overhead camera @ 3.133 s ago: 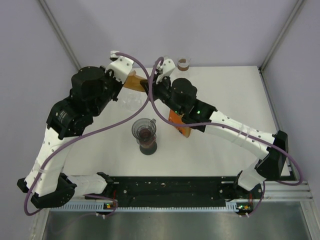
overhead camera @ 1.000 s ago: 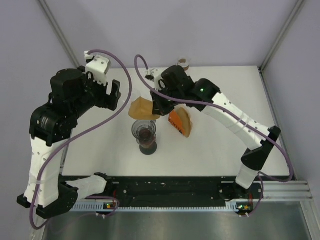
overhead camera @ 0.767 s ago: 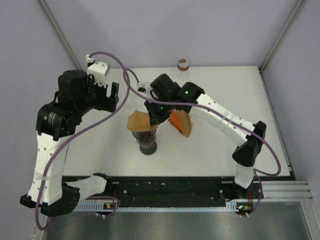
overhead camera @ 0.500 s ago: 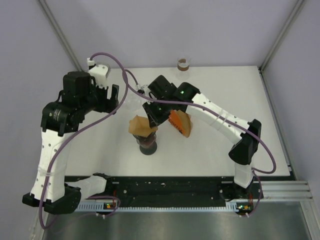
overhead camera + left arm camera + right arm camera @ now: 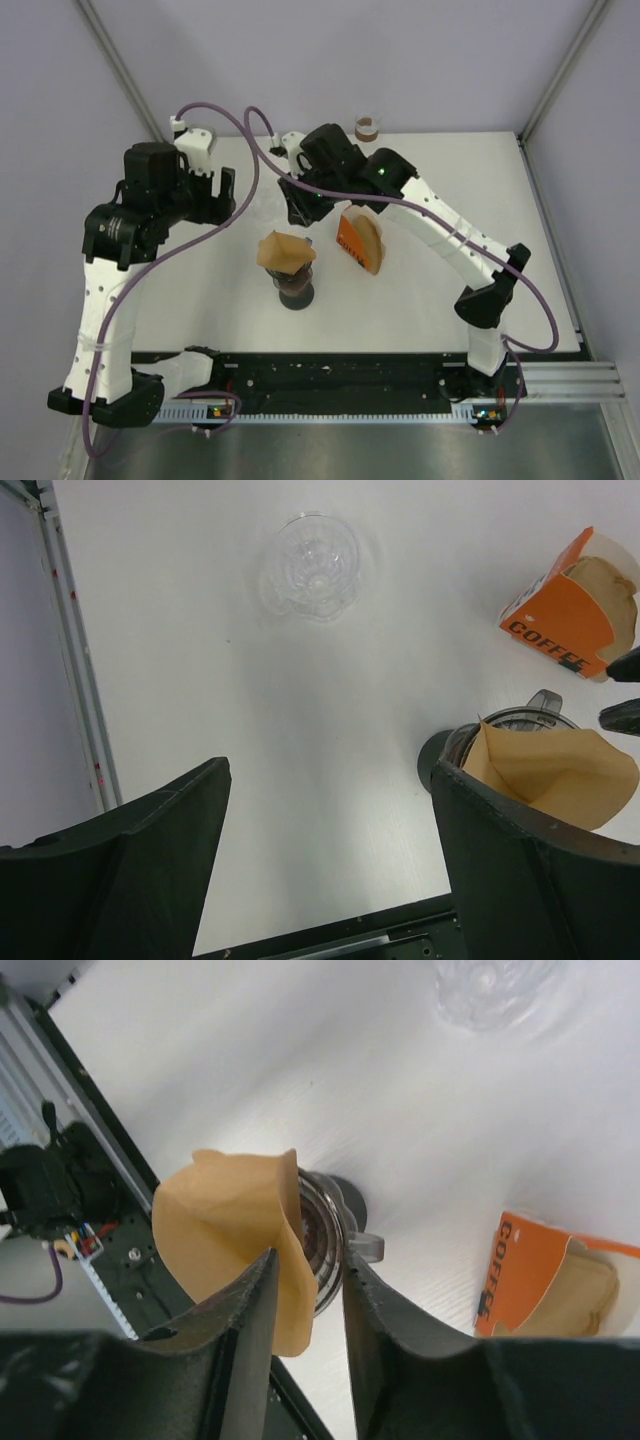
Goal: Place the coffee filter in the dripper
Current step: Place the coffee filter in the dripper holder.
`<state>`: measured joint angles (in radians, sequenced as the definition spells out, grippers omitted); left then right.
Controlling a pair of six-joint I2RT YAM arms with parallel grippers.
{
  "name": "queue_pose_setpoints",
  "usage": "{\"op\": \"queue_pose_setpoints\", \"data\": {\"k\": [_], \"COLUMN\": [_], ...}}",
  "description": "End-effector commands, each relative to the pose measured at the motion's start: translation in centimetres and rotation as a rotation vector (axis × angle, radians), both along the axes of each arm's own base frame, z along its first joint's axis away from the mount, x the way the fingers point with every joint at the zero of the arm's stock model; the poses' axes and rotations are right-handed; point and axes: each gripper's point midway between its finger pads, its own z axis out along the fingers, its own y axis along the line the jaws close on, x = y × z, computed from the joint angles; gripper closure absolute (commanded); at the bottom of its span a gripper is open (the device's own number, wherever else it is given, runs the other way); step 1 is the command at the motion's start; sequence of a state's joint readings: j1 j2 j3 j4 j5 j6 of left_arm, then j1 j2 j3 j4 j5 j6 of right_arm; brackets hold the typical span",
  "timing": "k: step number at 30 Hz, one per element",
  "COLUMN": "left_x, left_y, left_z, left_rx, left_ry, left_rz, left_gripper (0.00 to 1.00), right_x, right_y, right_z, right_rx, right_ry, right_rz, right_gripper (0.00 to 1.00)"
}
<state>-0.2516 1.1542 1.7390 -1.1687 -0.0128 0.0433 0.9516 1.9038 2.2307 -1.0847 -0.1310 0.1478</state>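
The tan paper coffee filter [image 5: 285, 250] rests on top of the dark glass dripper [image 5: 296, 288] at the table's middle, opened like a cone and leaning to the left over the rim. My right gripper [image 5: 299, 204] hangs behind and above it, slightly open, with nothing between its fingers. In the right wrist view the filter [image 5: 222, 1222] and dripper [image 5: 328, 1228] lie beyond the gripper [image 5: 309, 1257], apart from it. My left gripper [image 5: 224, 191] hovers open to the left. Its wrist view shows the filter [image 5: 552, 772] past its right finger [image 5: 520, 870].
An orange coffee filter box [image 5: 360, 241] stands just right of the dripper, with more filters in it. A clear glass cup [image 5: 312, 564] sits behind the dripper on the left. A small brown-banded cup [image 5: 368, 127] stands at the table's far edge.
My right gripper brought the filter down onto the dripper, opened and let it go, then drew back toward the far side. The left gripper opened and moved lower.
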Motion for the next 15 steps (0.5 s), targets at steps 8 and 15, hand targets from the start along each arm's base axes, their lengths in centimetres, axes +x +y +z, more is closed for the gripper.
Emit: {"op": "queue_pose_setpoints", "data": {"k": [8,15], "left_x": [1.3,1.0], "left_y": [1.4,0.8], "left_z": [-5.3,-8.6], "left_rx": [-0.183,-0.353], "left_ry": [0.18,0.31], "left_rz": [0.099,0.114], "left_gripper": [0.14,0.17], "right_x": [-4.2,-3.6], "right_y": [3.3,3.8], "right_z": [0.6,-3.5], "right_rx": [0.103,-0.002], "right_ry": [-0.101,-0.097], "right_rz": [0.255,0.263], "right_gripper": [1.0,1.0]}}
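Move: The coffee filter sits loosely in the dripper on the carafe, its middle some 5 cm back, 3 cm left and 9 cm below the right hand, the dripper itself about 4 cm farther down. The orange coffee box is about 6 cm ahead and 11 cm right of that hand, the clear cup roughly 15 cm ahead and 8 cm left, both about 25 cm below. From the left hand the filter lies about 7 cm back, 12 cm right and 16 cm down. Rising a couple of centimetres first, the right hand shuts its part-open, empty fingers, then swings back about 4 cm and left 3 cm while sinking some 6 cm from that crest, bringing the closed tips over the filter's open mouth. The left hand, still wide open, sinks about 8.5 cm beside the dripper, drifting left and tipping its fingers down. ##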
